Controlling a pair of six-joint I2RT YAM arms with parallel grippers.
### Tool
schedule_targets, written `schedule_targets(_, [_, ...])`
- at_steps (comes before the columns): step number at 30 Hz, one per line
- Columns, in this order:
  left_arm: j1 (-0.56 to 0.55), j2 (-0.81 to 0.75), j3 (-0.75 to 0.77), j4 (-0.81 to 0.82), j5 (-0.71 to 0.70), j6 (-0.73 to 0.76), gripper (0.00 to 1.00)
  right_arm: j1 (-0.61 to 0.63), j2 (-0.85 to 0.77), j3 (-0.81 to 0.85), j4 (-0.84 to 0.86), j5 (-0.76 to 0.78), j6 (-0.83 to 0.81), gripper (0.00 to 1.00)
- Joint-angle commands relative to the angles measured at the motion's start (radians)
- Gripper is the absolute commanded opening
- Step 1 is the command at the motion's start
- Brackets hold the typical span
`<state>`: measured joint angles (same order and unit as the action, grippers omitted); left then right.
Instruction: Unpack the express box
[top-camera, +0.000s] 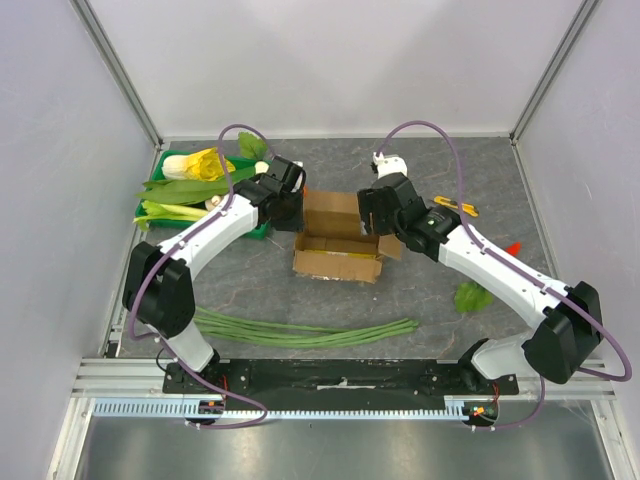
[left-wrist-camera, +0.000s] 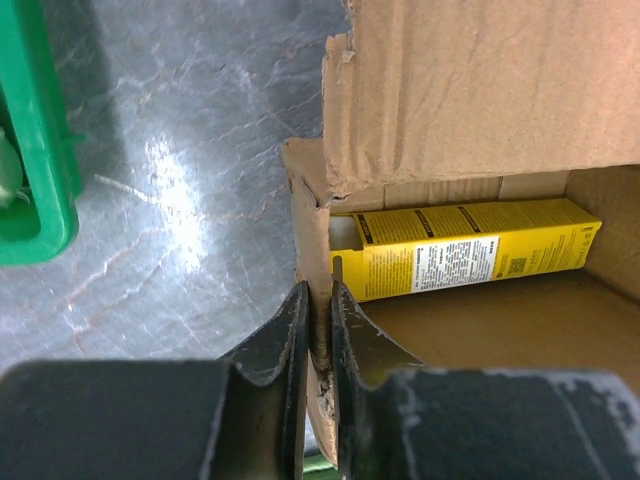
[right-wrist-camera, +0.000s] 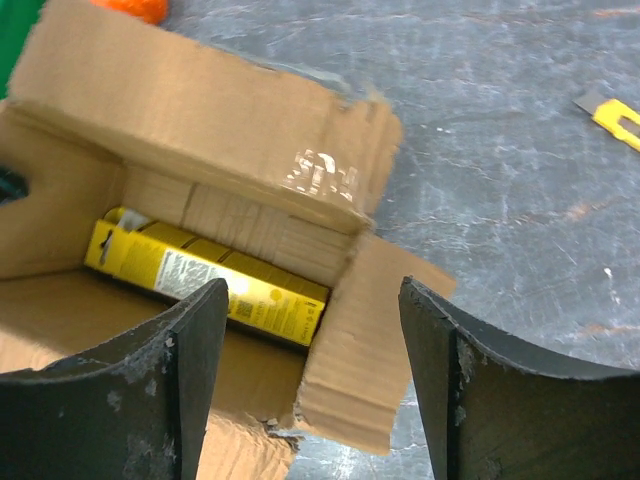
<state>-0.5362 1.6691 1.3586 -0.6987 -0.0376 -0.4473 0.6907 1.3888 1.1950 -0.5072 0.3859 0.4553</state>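
The express box (top-camera: 338, 240) is a small brown cardboard box standing open in the middle of the table with its flaps spread. A slim yellow carton (left-wrist-camera: 470, 255) lies inside against the far wall and also shows in the right wrist view (right-wrist-camera: 200, 275). My left gripper (left-wrist-camera: 320, 300) is shut on the box's left wall, one finger inside and one outside; it shows from above (top-camera: 290, 213). My right gripper (right-wrist-camera: 312, 290) is open and empty, hovering above the box's right corner and side flap (right-wrist-camera: 380, 330); it shows from above (top-camera: 372, 215).
A green plastic tray (top-camera: 258, 230) of vegetables stands left of the box, close to the left arm. Long green beans (top-camera: 300, 330) lie in front of the box. A yellow tool (top-camera: 455, 207), a green leaf (top-camera: 470, 296) and a small red thing (top-camera: 512, 248) lie to the right.
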Motion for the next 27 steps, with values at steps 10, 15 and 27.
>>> schedule_targets(10, [0.034, 0.087, 0.131, 0.125, 0.295, 0.413, 0.11, 0.009, 0.016, 0.058, 0.033, -0.249, -0.102, 0.74])
schedule_targets(15, [0.059, 0.19, 0.258, 0.081, 0.495, 0.478, 0.11, 0.01, 0.016, 0.057, 0.032, -0.269, -0.106, 0.74])
schedule_targets(27, [0.061, 0.258, 0.375, 0.088, 0.387, 0.389, 0.8, 0.009, 0.006, 0.1, -0.019, -0.208, -0.096, 0.8])
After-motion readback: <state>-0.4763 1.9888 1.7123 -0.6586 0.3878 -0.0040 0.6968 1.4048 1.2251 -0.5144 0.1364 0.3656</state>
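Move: The express box stands open, its left flap pinched in the left hand; its middle lies about 8 cm right of that hand, 1 cm back and 7 cm below. The yellow carton inside is some 8 cm right, 2 cm ahead and 10 cm down; the pumpkin stands 11 cm ahead, 1 cm left. From the right hand the carton lies about 7 cm left, 3 cm ahead and 17 cm below, the box's right flap 3 cm right, level fore and aft, 9 cm down. The box's left flap, still pinched, is carried right and forward, about 7 cm each way, while the left wrist turns some 30 degrees clockwise to swing the box round; then the fingers open wide and let the flap go. Meanwhile the empty right hand, fingers staying open, shifts left and a little back over the box, turning counter-clockwise. ##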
